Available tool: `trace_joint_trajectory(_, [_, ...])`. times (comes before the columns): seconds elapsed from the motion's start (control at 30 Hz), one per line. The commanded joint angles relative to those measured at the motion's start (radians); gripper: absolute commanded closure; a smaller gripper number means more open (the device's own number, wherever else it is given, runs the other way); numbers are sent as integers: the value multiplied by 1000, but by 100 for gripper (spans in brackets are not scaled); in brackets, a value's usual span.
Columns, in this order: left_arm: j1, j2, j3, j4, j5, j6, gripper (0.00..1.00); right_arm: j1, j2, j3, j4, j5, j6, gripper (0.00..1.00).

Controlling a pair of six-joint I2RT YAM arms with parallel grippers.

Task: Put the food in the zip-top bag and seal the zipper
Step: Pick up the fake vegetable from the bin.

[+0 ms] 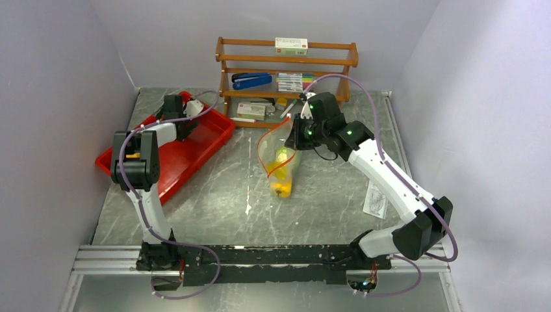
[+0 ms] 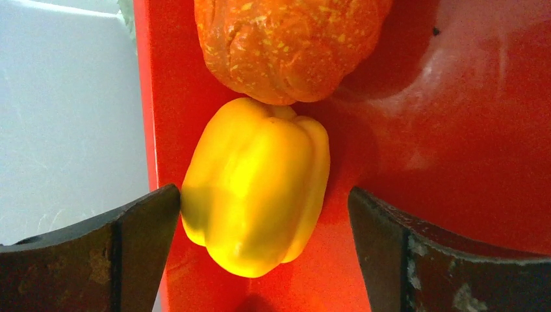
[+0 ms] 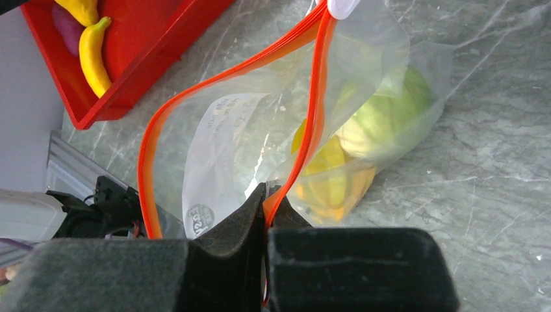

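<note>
In the left wrist view a yellow pepper (image 2: 260,182) lies in the red tray (image 2: 455,130) with an orange pumpkin (image 2: 286,45) touching its far end. My left gripper (image 2: 265,195) is open around the yellow pepper: its left finger (image 2: 130,240) meets the pepper's side, while the right one stands apart. My right gripper (image 3: 266,194) is shut on the red-orange zipper (image 3: 195,91) of the zip-top bag (image 1: 279,156) and holds its mouth up and open. Green fruit (image 3: 390,117) and yellow food (image 3: 328,175) lie inside the bag.
A yellow banana (image 3: 91,55) lies at the tray's near end. A wooden shelf (image 1: 286,71) with boxes, a stapler and pens stands at the back. A small paper sheet (image 1: 377,198) lies on the table by the right arm.
</note>
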Motion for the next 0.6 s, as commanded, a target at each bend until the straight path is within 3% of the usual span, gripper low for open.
trace_joint_trajectory(0.0, [5,39,-23,64,-18,22,2,-3,-15,34,-1,19,-20,100])
trace_joint_trajectory(0.27, [2,40,-20,78,-58,34,14,-3,-31,12,15,17,-14,100])
trace_joint_trajectory(0.4, [-1,27,-16,86,-92,32,32,-4,-42,-9,28,12,-15,100])
trace_joint_trajectory(0.57, [-8,1,-21,84,-116,13,37,-5,-40,-9,24,12,-21,100])
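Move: Between the left hand's open fingers sits the yellow pepper, its middle only about 1 cm ahead, 1 cm to the left and 1 cm below. The orange pumpkin lies some 7 cm ahead and 5 cm to the right of this hand, and the tray's far-left rim runs about 5 cm ahead and 5 cm to the left. From the right hand, the yellow pepper is roughly 22 cm ahead, 43 cm to the left and 20 cm below. Closing by a bit under a third of its opening, the left gripper pinches the yellow pepper across its width; the finger on the side away from the rim, clear of it before, now comes against its flank. Meanwhile the hand eases about 1 cm left, towards the tray's far-left rim, staying low and barely turning, and the closing stops with the grip effort risen. ##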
